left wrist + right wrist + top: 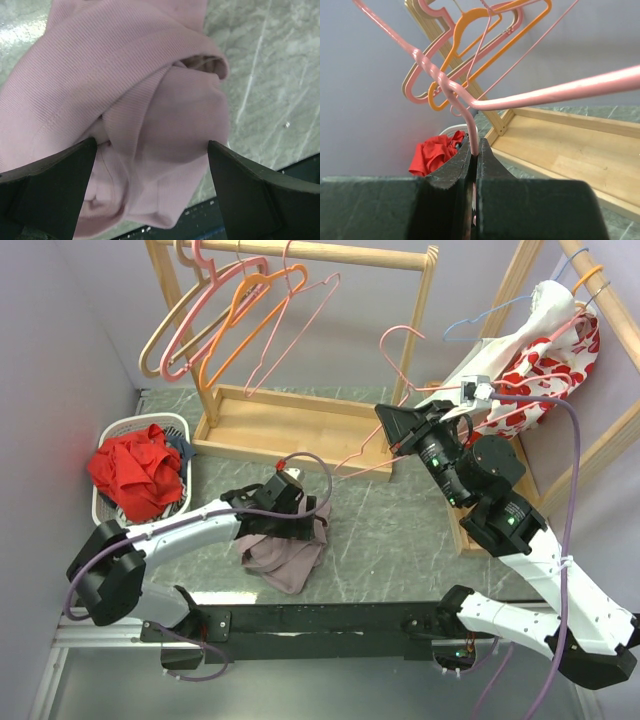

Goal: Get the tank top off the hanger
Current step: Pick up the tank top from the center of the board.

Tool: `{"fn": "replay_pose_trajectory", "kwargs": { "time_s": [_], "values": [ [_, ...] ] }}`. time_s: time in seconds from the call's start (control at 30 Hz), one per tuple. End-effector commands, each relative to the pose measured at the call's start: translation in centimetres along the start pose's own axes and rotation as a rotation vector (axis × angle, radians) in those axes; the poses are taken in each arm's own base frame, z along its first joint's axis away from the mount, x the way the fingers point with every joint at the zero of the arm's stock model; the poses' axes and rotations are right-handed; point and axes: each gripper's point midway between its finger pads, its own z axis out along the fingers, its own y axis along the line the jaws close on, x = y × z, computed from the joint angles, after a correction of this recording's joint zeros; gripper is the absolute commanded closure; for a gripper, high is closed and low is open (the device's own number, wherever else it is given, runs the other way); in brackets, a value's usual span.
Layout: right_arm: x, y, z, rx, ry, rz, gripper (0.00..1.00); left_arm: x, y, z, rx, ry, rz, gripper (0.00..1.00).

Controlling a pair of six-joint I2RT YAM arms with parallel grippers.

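Observation:
The tank top [290, 565], mauve and ribbed, lies crumpled on the green marble table, off any hanger. My left gripper [290, 530] points down over it, open. In the left wrist view the tank top [150, 95] fills the space between the spread fingers [50, 185] of the left gripper [152, 170], and neither finger pinches it. My right gripper [392, 430] is raised near the wooden rack, shut on the thin wire of a bare pink hanger [400, 329]. The right wrist view shows that gripper [474, 150] clamped on the hanger [545, 92].
A white basket [140, 422] holding red clothes stands at the left wall. Behind is a wooden rack [290, 425] hung with pink, orange and beige hangers. A second rack at the right carries a garment with red hearts [540, 370]. The black mounting rail runs along the near edge.

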Motion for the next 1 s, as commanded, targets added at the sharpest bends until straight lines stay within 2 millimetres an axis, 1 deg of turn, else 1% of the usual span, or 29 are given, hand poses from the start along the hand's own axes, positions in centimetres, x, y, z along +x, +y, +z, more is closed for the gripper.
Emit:
{"fn": "replay_pose_trajectory", "kwargs": {
  "time_s": [0.0,0.07,0.2,0.3,0.37,0.47,0.5,0.53,0.57,0.6,0.63,0.67,0.73,0.77,0.8,0.83,0.87,0.9,0.93,0.97],
  "values": [
    [-1.7,0.5,-0.9,-0.023,-0.055,0.016,1.00,-1.9,-0.3,1.5,-0.006,-0.094,-0.061,0.01],
    [-1.4,0.3,-0.9,-0.019,-0.053,0.017,1.00,-1.6,-0.1,2.2,-0.026,-0.072,-0.058,0.01],
    [-1.2,0.2,-0.7,-0.011,-0.037,0.003,1.00,0.2,0.4,4.5,-0.040,-0.007,-0.058,0.01],
    [-1.2,0.1,-0.6,-0.007,-0.044,0.001,1.00,0.8,0.2,5.3,-0.054,0.009,-0.041,0.01],
    [-1.1,0.0,-0.6,-0.005,-0.043,0.002,1.00,0.8,0.0,5.4,-0.053,0.009,-0.039,0.02],
    [-0.8,0.0,-0.5,-0.002,-0.034,0.006,1.00,0.2,-0.4,5.2,-0.042,-0.009,-0.046,0.35],
    [-0.7,0.0,-0.5,-0.003,-0.032,0.004,1.00,-0.1,-0.6,4.9,-0.036,-0.025,-0.049,0.54],
    [-0.7,-0.1,-0.5,-0.001,-0.032,0.003,1.00,-0.3,-0.6,4.8,-0.038,-0.032,-0.054,0.64],
    [-0.7,-0.1,-0.5,0.000,-0.034,0.007,1.00,-0.2,-0.5,4.7,-0.040,-0.030,-0.058,0.71],
    [-0.9,-0.1,-0.6,0.000,-0.037,0.008,1.00,-0.3,0.0,4.8,-0.069,-0.039,-0.062,0.87],
    [-0.9,-0.1,-0.6,-0.001,-0.038,0.007,1.00,-0.2,0.1,4.9,-0.076,-0.037,-0.065,0.97],
    [-1.1,0.0,-0.7,-0.005,-0.043,0.007,1.00,-0.1,0.1,4.9,-0.074,-0.032,-0.064,0.99],
    [-1.3,0.0,-0.7,-0.003,-0.047,0.005,1.00,-0.4,0.2,4.6,-0.084,-0.039,-0.060,0.99],
    [-1.3,0.0,-0.7,-0.001,-0.045,0.001,1.00,-1.0,-0.1,4.2,-0.078,-0.054,-0.056,0.99],
    [-1.1,0.0,-0.7,-0.002,-0.040,-0.001,1.00,-1.6,-0.2,3.2,-0.074,-0.070,-0.054,0.99],
    [-0.9,0.1,-0.7,-0.007,-0.034,-0.001,1.00,-2.4,0.0,2.5,-0.090,-0.103,-0.052,0.99],
    [-0.8,0.0,-0.6,-0.009,-0.031,0.002,1.00,-4.0,-0.7,1.4,-0.080,-0.144,-0.046,0.99],
    [-0.8,0.2,-0.6,-0.016,-0.037,0.007,1.00,-5.0,-0.6,-0.1,-0.086,-0.166,-0.041,0.99],
    [-0.5,0.2,-0.6,-0.020,-0.032,0.007,1.00,-6.1,-0.5,-1.1,-0.092,-0.191,-0.042,0.99],
    [-0.5,0.2,-0.5,-0.021,-0.033,0.014,1.00,-8.6,-1.1,-3.0,-0.087,-0.252,-0.037,0.99]
  ]
}}
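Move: The tank top lies crumpled under my open left hand, its middle about 5 cm below and some 2 cm back and 2 cm to the left. From this hand, the basket with the red top is roughly 34 cm left and 12 cm ahead, and the rack's wooden tray about 23 cm straight ahead. From my right hand, the tank top is some 44 cm down, 16 cm left and 6 cm back. I sink my left hand about 5 cm into the middle of the tank top, easing slightly forward, fingers wide and pointing down. There I shut them almost fully, pinching a raised fold of the cloth, then start up again by some 2 cm. My right hand stays put, still gripping the empty pink hanger. ##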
